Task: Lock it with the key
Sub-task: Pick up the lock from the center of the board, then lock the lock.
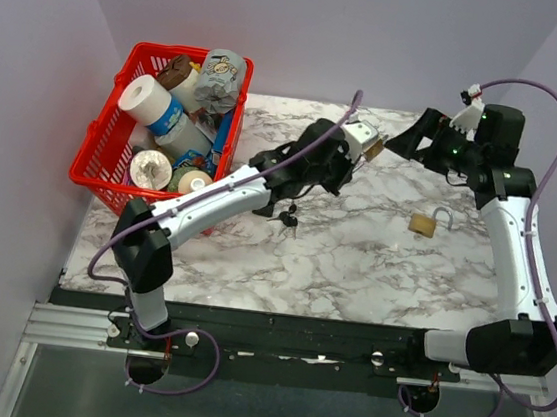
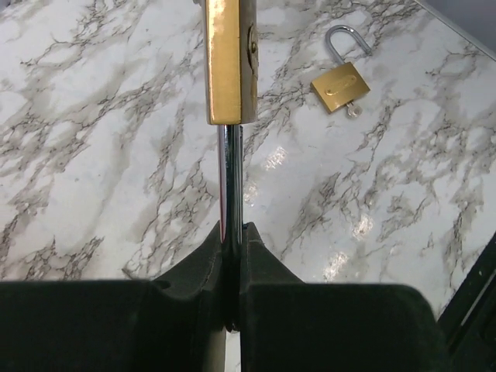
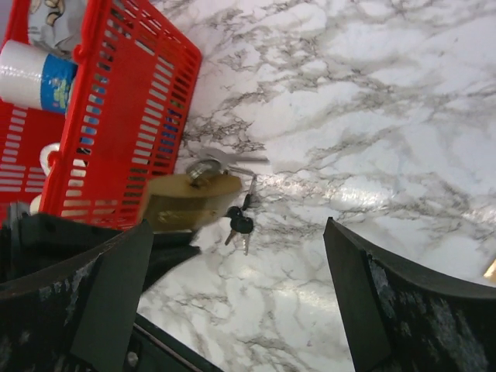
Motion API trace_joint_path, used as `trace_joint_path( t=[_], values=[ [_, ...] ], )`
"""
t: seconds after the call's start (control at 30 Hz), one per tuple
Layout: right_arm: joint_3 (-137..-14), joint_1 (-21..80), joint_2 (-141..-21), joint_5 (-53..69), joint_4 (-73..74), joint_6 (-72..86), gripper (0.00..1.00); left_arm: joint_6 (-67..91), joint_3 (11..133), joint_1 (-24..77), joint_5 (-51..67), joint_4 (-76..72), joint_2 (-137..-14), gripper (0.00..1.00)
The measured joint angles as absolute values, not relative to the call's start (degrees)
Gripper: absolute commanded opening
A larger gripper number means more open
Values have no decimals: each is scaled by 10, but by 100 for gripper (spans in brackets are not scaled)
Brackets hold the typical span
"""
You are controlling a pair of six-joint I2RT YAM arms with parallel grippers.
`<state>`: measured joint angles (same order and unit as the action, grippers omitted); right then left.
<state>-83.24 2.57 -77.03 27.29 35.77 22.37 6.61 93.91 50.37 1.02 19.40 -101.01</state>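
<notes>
My left gripper (image 1: 347,162) (image 2: 231,234) is shut on the steel shackle of a brass padlock (image 1: 372,148) (image 2: 230,58) and holds it above the marble table, body pointing away from the fingers. Just right of that padlock, my right gripper (image 1: 409,143) (image 3: 232,302) stands wide open with nothing between its fingers. In the right wrist view the held padlock (image 3: 192,201) shows at the left. A bunch of black-headed keys (image 1: 288,219) (image 3: 241,222) lies on the table beneath the left arm. A second brass padlock (image 1: 425,222) (image 2: 340,86) lies on the table with its shackle open.
A red plastic basket (image 1: 98,160) (image 3: 116,101) full of paper rolls and packets stands at the table's back left. The marble table top (image 1: 352,267) ends at a black rail in front. Purple walls close in the left and right sides.
</notes>
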Motion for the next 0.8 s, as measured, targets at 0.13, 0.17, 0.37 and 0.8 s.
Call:
trace_joint_path(
  t=[0.13,0.17,0.37,0.8],
  values=[
    [-843,-22,-759,351,360,145,100,27,920,466,87,222,-962,0],
    [-843,-29,-756,371,364,115,100,9,920,458,116,236,-952,0],
    [-845,-30,-716,514,468,-157,100,-123,936,434,266,345,-914,0],
    [-904,30,-693,632,740,-623,100,-307,970,437,380,532,-910,0]
  ],
)
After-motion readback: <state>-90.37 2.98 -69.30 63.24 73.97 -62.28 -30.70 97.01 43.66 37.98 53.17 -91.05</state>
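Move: The brass lock hangs by its shackle in the left fingers, its body about 4 cm ahead, 5 cm right of and 3 cm below the hand. From the open right hand that body lies some 7 cm left and 4 cm back, slightly lower. The loose keys are about 6 cm back, 10 cm left and 21 cm below the left hand; the black lock is roughly 5 cm left of them and 2 cm farther out. The brass lock, still pinched by its shackle, is carried back some 11 cm and left 7 cm by the left hand, rising slightly, while the hand swings about 45 degrees clockwise. The right hand, fingers wide open and clear of the lock, sweeps back about 15 cm, slightly left, turning roughly 60 degrees counter-clockwise to face the lock's keyhole end. ##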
